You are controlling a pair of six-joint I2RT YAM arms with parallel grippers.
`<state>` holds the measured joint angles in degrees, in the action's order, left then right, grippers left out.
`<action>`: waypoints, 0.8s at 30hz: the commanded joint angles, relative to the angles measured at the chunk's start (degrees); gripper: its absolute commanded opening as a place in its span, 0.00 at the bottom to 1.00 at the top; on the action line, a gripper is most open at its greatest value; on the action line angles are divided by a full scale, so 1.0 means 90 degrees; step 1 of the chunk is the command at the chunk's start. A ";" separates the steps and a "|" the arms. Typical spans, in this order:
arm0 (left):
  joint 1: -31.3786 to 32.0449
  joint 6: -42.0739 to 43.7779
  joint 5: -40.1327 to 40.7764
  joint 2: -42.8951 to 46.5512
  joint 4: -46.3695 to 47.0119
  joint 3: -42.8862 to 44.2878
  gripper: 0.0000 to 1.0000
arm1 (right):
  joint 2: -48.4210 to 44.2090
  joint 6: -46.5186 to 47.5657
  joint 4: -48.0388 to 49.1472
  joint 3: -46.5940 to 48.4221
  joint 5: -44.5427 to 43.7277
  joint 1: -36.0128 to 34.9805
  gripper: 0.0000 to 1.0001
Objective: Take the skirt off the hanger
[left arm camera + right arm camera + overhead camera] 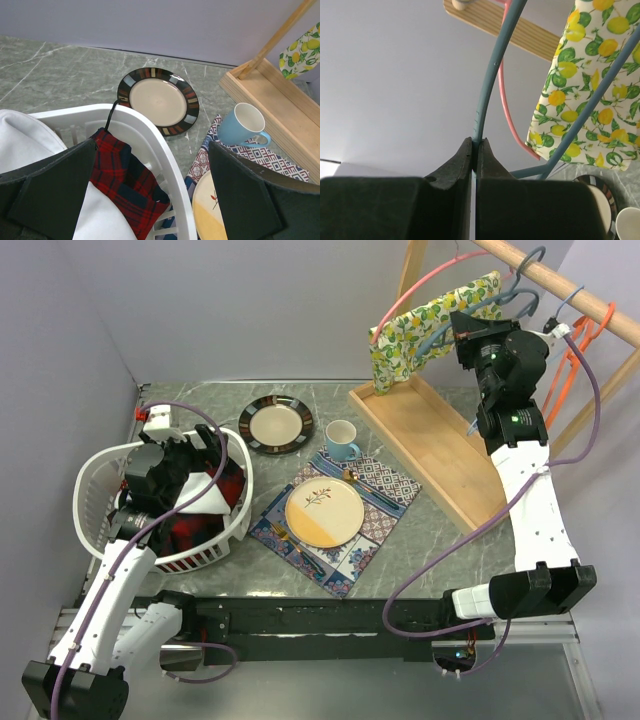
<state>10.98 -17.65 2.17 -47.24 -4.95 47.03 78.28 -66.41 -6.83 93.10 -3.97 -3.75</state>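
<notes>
The skirt, white with yellow lemons and green leaves, hangs from the wooden rail at the back right. It also shows in the right wrist view and the left wrist view. My right gripper is raised beside it and shut on the thin wire of the blue hanger; the closed tips pinch the wire. The hanger's blue arm crosses the skirt. My left gripper hovers open over the white basket, its jaws wide with nothing between them.
A pink hanger and an orange hanger share the rail. The basket holds red plaid cloth and white fabric. On the table are a dark-rimmed plate, a blue mug, a yellow plate on a patterned mat, and the rack's wooden base.
</notes>
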 commanded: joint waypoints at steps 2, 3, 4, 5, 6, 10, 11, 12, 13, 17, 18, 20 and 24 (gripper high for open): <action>0.0020 0.0096 -0.0095 0.0083 0.0267 0.0009 0.99 | -0.0259 0.0103 0.0310 -0.0031 0.0314 0.0045 0.12; 0.0020 0.0096 -0.0095 0.0103 0.0277 0.0009 0.99 | -0.0347 0.0133 0.0319 -0.0177 0.0314 0.0055 0.23; 0.0020 0.0096 -0.0105 0.0112 0.0277 0.0009 0.99 | -0.0435 0.0181 0.0339 -0.0265 0.0304 0.0055 0.30; 0.0020 0.0096 -0.0115 0.0113 0.0277 0.0000 0.99 | -0.0649 0.0201 0.0339 -0.0373 0.0304 0.0045 0.36; 0.0030 0.0096 -0.0124 0.0122 0.0277 0.0009 0.99 | -0.0757 0.0230 0.0349 -0.0557 0.0323 0.0055 0.45; 0.0030 0.0086 -0.0095 0.0122 0.0257 0.0019 0.99 | -0.1217 0.0581 0.0184 -0.0891 0.0421 0.0045 0.59; 0.0020 0.0096 -0.0085 0.0122 0.0247 0.0019 0.99 | -0.1382 0.0679 0.0125 -0.0940 0.0644 0.0045 0.61; 0.0020 0.0105 -0.0056 0.0113 0.0247 0.0019 0.99 | -0.1470 0.0777 0.0037 -0.1037 0.0704 0.0045 0.65; 0.0020 0.0115 -0.0046 0.0113 0.0228 0.0029 0.99 | -0.1549 0.1019 -0.0147 -0.1067 0.0782 0.0036 0.66; 0.0020 0.0125 0.0002 0.0113 0.0218 0.0009 0.99 | -0.1958 0.1772 -0.0802 -0.1067 0.1298 0.0045 0.66; 0.0030 0.0125 0.0012 0.0122 0.0218 0.0009 0.99 | -0.2037 0.1880 -0.0920 -0.1057 0.1339 0.0036 0.66; 0.0030 0.0125 0.0012 0.0122 0.0228 0.0000 0.99 | -0.2281 0.2115 -0.1116 -0.1135 0.1446 0.0045 0.66; 0.0020 0.0076 -0.0085 0.0122 0.0286 -0.0010 0.99 | -0.2662 0.2281 -0.0941 -0.1360 0.1690 -0.0071 0.62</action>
<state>10.98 -17.63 2.22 -47.09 -4.95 47.05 56.93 -50.35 -14.87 82.02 7.68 -3.60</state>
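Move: The right hand grips the empty blue-grey hanger; the part of the rod that takes its hook is about 6 cm ahead, 8 cm right and 9 cm above. The lemon skirt hangs some 9 cm ahead, 3 cm left and 13 cm lower, while the empty orange hanger hangs about 14 cm right and 5 cm back, at about hand height. From the left hand, that part of the rod is roughly 18 cm ahead, 50 cm right and 30 cm up. Open the right gripper to about two-thirds to let go of the blue-grey hanger, dipping slightly as the fingers part. Then draw the hand straight back some 12 cm, away from the rod and the lemon skirt, drifting a little left and rolling about 20 degrees so that its left side drops. ##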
